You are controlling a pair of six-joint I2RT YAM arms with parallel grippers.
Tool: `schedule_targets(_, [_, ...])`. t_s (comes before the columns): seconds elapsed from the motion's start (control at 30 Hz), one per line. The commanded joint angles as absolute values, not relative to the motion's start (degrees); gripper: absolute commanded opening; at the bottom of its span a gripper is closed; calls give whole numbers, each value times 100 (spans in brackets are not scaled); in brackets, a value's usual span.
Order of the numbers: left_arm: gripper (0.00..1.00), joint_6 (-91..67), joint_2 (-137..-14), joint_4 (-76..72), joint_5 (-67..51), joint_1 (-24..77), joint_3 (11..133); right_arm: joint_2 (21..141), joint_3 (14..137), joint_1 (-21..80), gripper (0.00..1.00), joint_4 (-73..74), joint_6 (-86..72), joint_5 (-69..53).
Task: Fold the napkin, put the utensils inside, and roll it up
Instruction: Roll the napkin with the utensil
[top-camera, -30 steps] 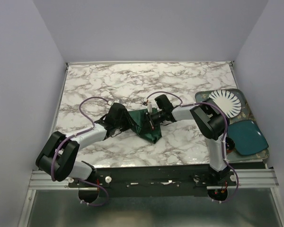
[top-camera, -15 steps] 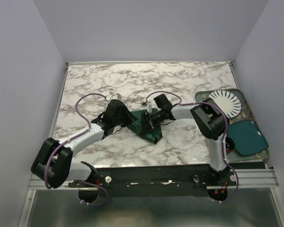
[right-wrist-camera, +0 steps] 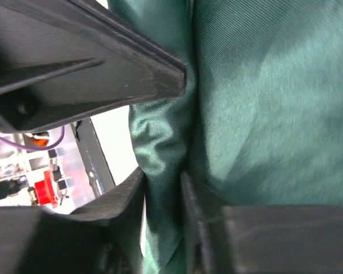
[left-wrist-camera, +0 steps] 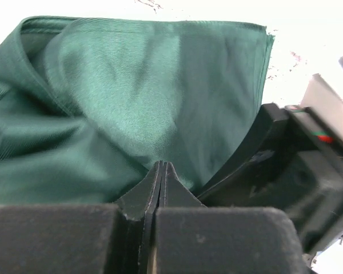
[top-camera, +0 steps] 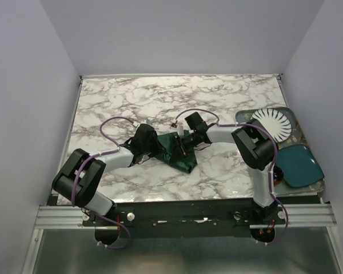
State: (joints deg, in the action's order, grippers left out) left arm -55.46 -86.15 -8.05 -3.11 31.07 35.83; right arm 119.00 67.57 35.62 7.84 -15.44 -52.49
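Note:
The dark green napkin (top-camera: 186,164) lies bunched on the marble table between my two grippers. My left gripper (top-camera: 159,149) comes from the left. In its wrist view it (left-wrist-camera: 162,166) is shut, and creases of the napkin (left-wrist-camera: 131,85) run into the pinched tips. My right gripper (top-camera: 182,149) comes from the right. In its own view it (right-wrist-camera: 163,174) stands with jaws apart and a rolled fold of napkin (right-wrist-camera: 263,85) lies loosely between them. The two grippers nearly touch. The utensils are out of view.
A patterned tray (top-camera: 296,130) sits at the table's right edge with a white fluted plate (top-camera: 272,123) and a teal oval dish (top-camera: 300,165) on it. White walls close in the table on three sides.
My left gripper has gone from open to shut on the napkin's left part, and its arm has shifted. My right gripper's jaws have widened a little around the fold.

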Motion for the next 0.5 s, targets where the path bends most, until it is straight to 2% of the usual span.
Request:
schedule_targets(0.0, [0,-5326,-8762,-1089,-44,3067,3279,11515,6952,3577,50,1766,-1073,-3948])
schedule_targets(0.1, [0,-5370,-8842,-1300,-53,3067,3138,11216,7364,3761,61,2459,-801,-3169])
schedule_targets(0.23, [0,-5353,-9052,-1441,-53,3059,3103,10750,7647,4121,66,2979,-528,-1910])
schedule_targets(0.3, [0,-5344,-9096,-1538,-61,3059,3085,10557,7533,4341,67,2962,-440,-1060])
schedule_targets(0.47, [0,-5361,-9272,-1652,-141,3059,3085,9661,6577,4885,68,1833,156,-247])
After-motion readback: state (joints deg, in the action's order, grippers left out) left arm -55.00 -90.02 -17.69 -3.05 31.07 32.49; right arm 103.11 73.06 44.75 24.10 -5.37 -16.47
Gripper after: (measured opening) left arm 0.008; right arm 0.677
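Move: The left gripper, already shut, hangs some 2 cm above the seam where the napkin's roll meets its flat part. The middle of the roll is about 2 cm back and 4 cm right of it; the middle of the flat part is about 2 cm ahead and 7 cm right. The right fingers straddle the roll, its middle 1 cm left and 1 cm below. From this hand the flat part lies about 4 cm ahead and 2 cm right. Let go of the roll with the right hand: spread its fingers from a third to two-thirds open, then draw up off the napkin, about 6 cm up and 2.5 cm forward, tipping the fingers more steeply down. Meanwhile lower the shut left fingertips not quite 2 cm onto the seam, to press the napkin down. ##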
